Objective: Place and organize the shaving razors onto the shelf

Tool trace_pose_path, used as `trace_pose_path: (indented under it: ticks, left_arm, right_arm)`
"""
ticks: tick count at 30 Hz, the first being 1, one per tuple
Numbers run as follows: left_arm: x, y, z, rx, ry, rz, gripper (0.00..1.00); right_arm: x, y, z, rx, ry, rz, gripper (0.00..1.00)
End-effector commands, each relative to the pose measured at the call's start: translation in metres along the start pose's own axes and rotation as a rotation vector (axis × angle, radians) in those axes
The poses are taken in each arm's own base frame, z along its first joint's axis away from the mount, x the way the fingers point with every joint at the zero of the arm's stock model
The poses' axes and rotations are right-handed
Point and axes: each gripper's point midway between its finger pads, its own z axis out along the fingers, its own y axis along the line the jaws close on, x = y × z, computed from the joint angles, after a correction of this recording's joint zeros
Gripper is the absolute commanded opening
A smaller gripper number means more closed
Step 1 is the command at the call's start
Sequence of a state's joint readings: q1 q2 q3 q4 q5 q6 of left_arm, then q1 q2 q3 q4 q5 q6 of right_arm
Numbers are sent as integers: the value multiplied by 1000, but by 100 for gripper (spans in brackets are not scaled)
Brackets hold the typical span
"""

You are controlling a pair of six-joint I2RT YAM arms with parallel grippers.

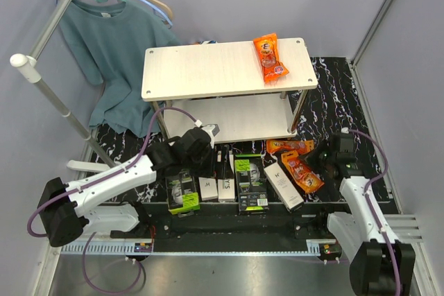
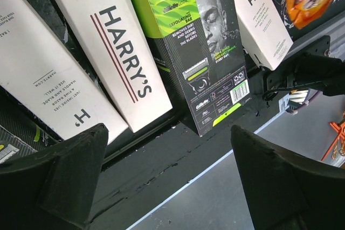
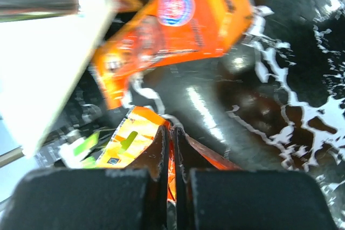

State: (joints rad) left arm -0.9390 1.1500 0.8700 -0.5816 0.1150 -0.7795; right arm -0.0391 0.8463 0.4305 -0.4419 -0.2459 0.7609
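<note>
The boxed shaving razors lie in a row on the black mat in front of the shelf (image 1: pixel 208 67): a black-and-green box (image 1: pixel 182 192), two slim white boxes (image 1: pixel 208 188) (image 1: pixel 227 186), another black-and-green box (image 1: pixel 250 184) and a longer white box (image 1: pixel 283 184). My left gripper (image 1: pixel 196 154) hovers over the row's left part, wide open and holding nothing. Its wrist view shows the "HARRY'S" box (image 2: pixel 116 47) and the green box (image 2: pixel 207 47) beyond the open left gripper (image 2: pixel 170 187). My right gripper (image 3: pixel 172 138) is shut on the edge of an orange packet of razors.
One orange packet (image 1: pixel 270 57) lies on the shelf's top board; two more (image 1: pixel 288 145) (image 1: pixel 303 171) lie on the mat by my right gripper (image 1: pixel 320 164). A teal shirt (image 1: pixel 111 39) hangs on a rack at the back left. A metal rail (image 1: pixel 229 247) runs along the near edge.
</note>
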Motion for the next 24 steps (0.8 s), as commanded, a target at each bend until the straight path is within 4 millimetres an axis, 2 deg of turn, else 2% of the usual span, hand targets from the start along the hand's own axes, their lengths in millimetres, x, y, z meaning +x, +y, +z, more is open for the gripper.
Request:
trace_pose_path:
  ticks: [1, 5, 8, 10, 11, 14, 19, 24]
  left_arm:
    - [-15, -12, -2, 32, -51, 9, 99]
    - [-25, -27, -7, 105, -103, 15, 99]
    - [-44, -61, -14, 269, -194, 19, 99]
    - [-51, -75, -17, 349, -232, 13, 99]
    - [-56, -88, -19, 414, -264, 9, 99]
    - [-65, -109, -20, 486, -299, 19, 99]
    - [-73, -137, -11, 583, -311, 8, 99]
    - [-83, -170, 7, 661, -290, 21, 96]
  right_arm:
    - [-15, 28, -32, -45, -48, -14, 0]
    - [-21, 49, -57, -102, -78, -13, 0]
    - [-23, 64, -71, -156, -84, 8, 0]
    - [-23, 74, -80, -195, -84, 26, 0]
    - [-23, 77, -82, -205, -79, 33, 0]
    - [-19, 85, -84, -254, -62, 52, 0]
    - [-14, 95, -89, -290, -36, 40, 0]
    - [-8, 110, -99, -327, -11, 9, 0]
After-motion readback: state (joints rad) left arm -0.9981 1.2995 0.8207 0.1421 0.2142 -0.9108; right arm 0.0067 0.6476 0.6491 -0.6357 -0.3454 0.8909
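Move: The orange razor pack already hangs from the right fingers; from the left hand it lies about 24 cm right, 7 cm ahead and 10 cm down. The Gillette box is 9 cm right, 5 cm ahead and 12 cm below the left hand. The open left gripper is some 26 cm left of the right hand, 9 cm back, 7 cm higher; from the right hand, the white H box is 9 cm left, 5 cm back, 4 cm down, the second orange pack 7 cm left, 8 cm ahead, 5 cm down. Keeping its pinch on the orange pack, the right hand carries it up about 11 cm, tipping its fingers a little upward and easing slightly left as the climb tapers off. The wide-open left hand comes to meet it, sweeping right about 10 cm over the Gillette box while rising some 7 cm and swinging its fingers nearly 30 degrees toward level, pointing at the pack. ##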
